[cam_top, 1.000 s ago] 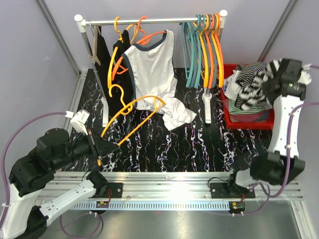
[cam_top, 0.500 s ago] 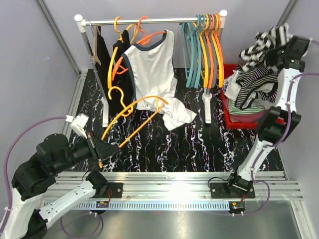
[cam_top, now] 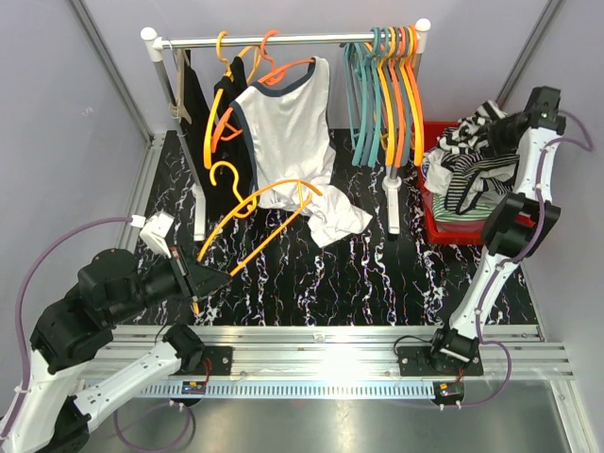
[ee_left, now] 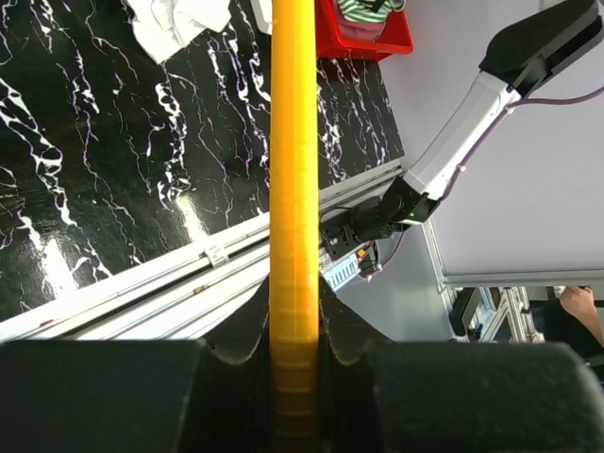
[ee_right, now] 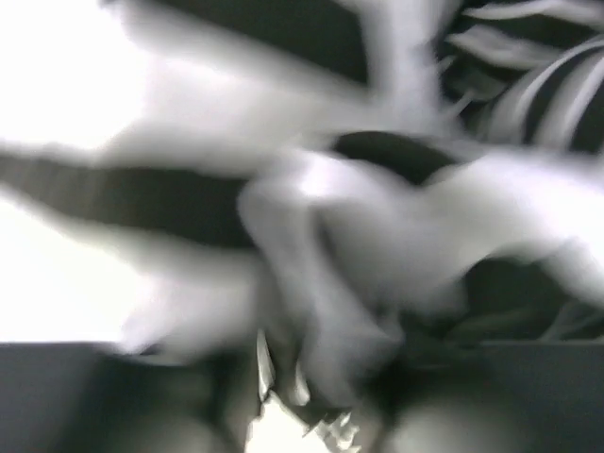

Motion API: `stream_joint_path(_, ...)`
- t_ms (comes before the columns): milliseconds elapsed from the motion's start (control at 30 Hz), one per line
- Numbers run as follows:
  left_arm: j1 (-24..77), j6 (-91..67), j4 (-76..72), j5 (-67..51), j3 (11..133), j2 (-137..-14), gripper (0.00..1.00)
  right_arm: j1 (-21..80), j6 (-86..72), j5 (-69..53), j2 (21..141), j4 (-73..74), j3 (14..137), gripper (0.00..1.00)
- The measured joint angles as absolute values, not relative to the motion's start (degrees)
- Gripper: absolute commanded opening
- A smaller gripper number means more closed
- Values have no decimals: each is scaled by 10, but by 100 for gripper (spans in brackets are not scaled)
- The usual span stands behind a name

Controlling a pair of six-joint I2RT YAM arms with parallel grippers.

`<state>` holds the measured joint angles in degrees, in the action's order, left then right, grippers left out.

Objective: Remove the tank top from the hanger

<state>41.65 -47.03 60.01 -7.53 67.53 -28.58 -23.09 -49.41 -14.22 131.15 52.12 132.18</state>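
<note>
My left gripper (cam_top: 193,283) (ee_left: 294,311) is shut on the bottom bar of a bare orange hanger (cam_top: 260,212) (ee_left: 293,142). The hanger slants up from the gripper over the table's left half. At the far right, my right gripper (cam_top: 522,121) hangs over the red bin (cam_top: 472,233), against a black-and-white striped tank top (cam_top: 477,142). That top drapes onto the pile of clothes in the bin. The right wrist view is a blur filled with striped cloth (ee_right: 359,226), so the jaws cannot be made out.
A clothes rack (cam_top: 283,40) spans the back, with its post (cam_top: 393,203) beside the bin. On it hang a white navy-trimmed top (cam_top: 293,123), black garments (cam_top: 193,104) and several empty hangers (cam_top: 392,85). A crumpled white cloth (cam_top: 335,219) lies on the black marbled table.
The right arm swung the striped top up high, then brought it back down onto the bin's pile. The left gripper and its hanger drifted slightly right.
</note>
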Motion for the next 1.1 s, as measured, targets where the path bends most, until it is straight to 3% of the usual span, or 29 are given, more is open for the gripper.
stream_joint_path(33, 416, -468, 600, -75, 677, -291, 0, -231, -486, -141, 1312, 544, 1359, 66)
stream_joint_path(67, 416, -466, 600, -75, 680, -295, 0, -231, -479, -141, 1314, 562, 1393, 99)
stream_joint_path(200, 416, -452, 603, -76, 699, -313, 0, -234, -456, -131, 1288, 582, 1497, 100)
stream_joint_path(433, 416, -432, 612, -86, 718, -312, 0, -256, -429, -118, 1131, 599, 1455, 100)
stream_joint_path(700, 416, -424, 627, -139, 718, -271, 0, -230, -408, -255, 828, 557, 1175, 100)
stream_joint_path(867, 417, -432, 636, -211, 719, -248, 0, -60, -384, -421, 632, 462, 1010, 100)
stream_joint_path(1100, 418, -497, 607, -344, 676, -171, 0, 13, -312, -573, 436, 468, 881, 100)
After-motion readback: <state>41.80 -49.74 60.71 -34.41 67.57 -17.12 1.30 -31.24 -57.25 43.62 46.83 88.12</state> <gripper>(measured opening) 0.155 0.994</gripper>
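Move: The yellow hanger, still pinched near one end by the left hand, has its middle about 12 cm ahead and 10 cm to the right of that hand, at its height. From the right hand that middle lies some 35 cm back, 68 cm to the left and 15 cm higher. The striped tank top is at the right hand's loosening fingers, about 4 cm below them, with the red bin's middle roughly 8 cm back, 5 cm left and 14 cm below. The striped tank top is let go over the red bin as the right fingers open wide; the right hand rises steeply, then sweeps back and left towards the yellow hanger, about 45 cm back in all, its wrist levelling and swinging counter-clockwise until the fingers point left. The left hand keeps its pinch, drawing the hanger back about 11 cm and swinging it clockwise. ##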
